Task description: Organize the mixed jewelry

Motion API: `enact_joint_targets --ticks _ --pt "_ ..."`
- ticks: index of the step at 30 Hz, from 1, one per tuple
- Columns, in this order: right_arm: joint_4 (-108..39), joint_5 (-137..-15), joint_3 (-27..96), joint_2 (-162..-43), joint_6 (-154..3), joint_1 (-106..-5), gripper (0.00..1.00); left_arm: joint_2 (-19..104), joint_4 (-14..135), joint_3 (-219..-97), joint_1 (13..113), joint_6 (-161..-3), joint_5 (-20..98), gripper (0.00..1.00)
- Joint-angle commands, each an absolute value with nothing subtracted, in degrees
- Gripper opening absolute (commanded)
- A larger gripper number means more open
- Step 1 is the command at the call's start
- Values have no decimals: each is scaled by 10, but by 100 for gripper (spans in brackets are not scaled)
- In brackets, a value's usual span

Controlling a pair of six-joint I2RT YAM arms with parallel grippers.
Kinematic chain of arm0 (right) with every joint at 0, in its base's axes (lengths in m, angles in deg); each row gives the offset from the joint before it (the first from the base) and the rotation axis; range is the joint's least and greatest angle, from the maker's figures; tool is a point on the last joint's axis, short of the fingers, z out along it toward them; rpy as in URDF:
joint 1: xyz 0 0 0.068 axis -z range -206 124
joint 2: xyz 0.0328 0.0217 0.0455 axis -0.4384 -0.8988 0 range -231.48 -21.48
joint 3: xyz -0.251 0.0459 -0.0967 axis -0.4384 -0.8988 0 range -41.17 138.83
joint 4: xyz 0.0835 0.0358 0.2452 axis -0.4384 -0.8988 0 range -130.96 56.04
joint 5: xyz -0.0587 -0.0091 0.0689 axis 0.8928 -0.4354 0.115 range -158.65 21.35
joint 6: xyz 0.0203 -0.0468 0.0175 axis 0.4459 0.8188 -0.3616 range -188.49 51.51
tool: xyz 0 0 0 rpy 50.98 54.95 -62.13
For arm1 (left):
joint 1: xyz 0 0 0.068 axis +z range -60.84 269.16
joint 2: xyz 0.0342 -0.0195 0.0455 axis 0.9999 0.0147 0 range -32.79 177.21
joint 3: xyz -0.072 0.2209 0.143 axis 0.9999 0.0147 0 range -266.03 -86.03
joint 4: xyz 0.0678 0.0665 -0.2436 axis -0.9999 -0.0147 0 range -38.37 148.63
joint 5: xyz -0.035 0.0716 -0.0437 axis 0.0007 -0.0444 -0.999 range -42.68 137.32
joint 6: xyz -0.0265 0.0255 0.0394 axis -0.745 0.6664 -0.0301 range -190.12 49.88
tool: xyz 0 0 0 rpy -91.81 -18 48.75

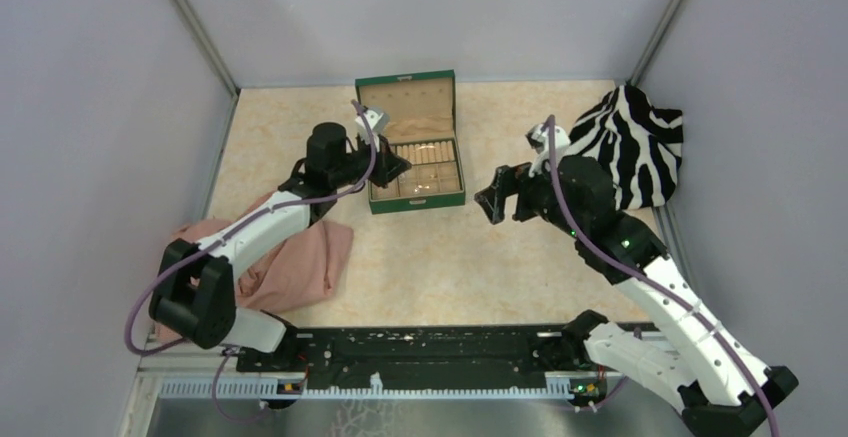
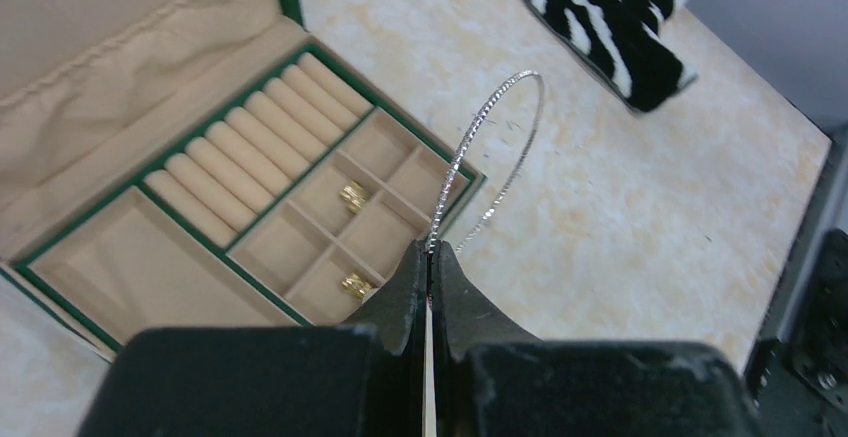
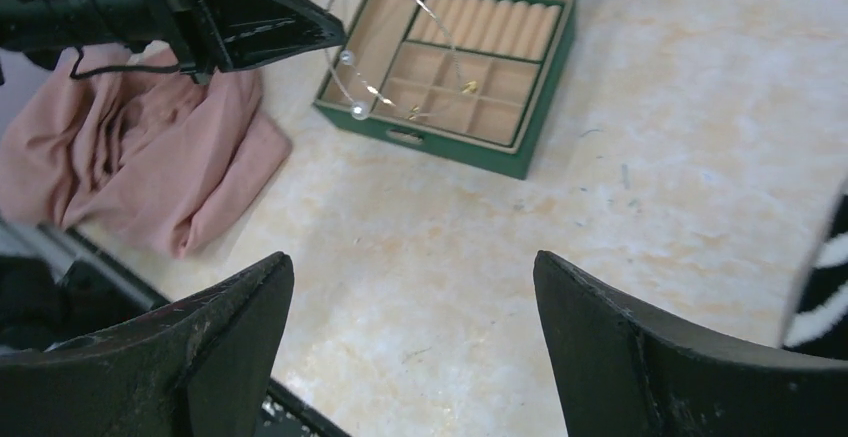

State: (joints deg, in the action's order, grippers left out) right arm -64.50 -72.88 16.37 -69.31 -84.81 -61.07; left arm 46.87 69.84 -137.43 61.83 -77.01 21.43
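Observation:
My left gripper is shut on a thin silvery wire hoop and holds it in the air over the left side of the open green jewelry box. In the right wrist view the hoop hangs from the left fingers in front of the box, with two small beads on it. Two tiny gold pieces lie in separate small tan compartments. In the top view the left gripper is at the box's left side. My right gripper is open and empty above bare table right of the box.
A pink cloth lies crumpled at the left under the left arm. A zebra-striped cloth lies at the back right. The box holds a row of ring rolls. Grey walls close in three sides; a black rail runs along the front.

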Motion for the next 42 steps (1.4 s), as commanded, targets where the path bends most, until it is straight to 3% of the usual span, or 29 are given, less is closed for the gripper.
enact_joint_targets --ticks 1,22,42 --pt "-656 -572 168 -653 -890 -611 89 517 751 -1433 639 -788 256 0" --pt "-675 -534 152 -628 -918 -611 89 607 738 -1535 783 -784 205 0" --pt "-675 -543 153 -642 -916 -611 89 687 747 -1575 802 -817 212 0"
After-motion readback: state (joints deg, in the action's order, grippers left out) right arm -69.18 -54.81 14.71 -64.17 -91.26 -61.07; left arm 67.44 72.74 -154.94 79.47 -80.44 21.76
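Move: The left hand already holds the silver hoop and takes it to the hooks side of the open lid; the lid's middle is about 17 cm ahead, 1 cm to the right and some 6 cm lower. Below, the tray's middle lies roughly 5 cm ahead and 2 cm right, and the ring rolls 10 cm ahead and 4 cm right, both about 15 cm down. From the empty right hand the lid is some 27 cm ahead, 20 cm left and 14 cm lower. Still pinching the silver hoop, the left fingers carry it forward about 15 cm over the jewelry box towards the open lid, swinging some 10 cm left to the lid's left edge; the hand rises slightly midway, sinks again late, and turns about 20 degrees counter-clockwise. The right hand, open and empty, draws right, away from the box, turning clockwise, then all but rests. ##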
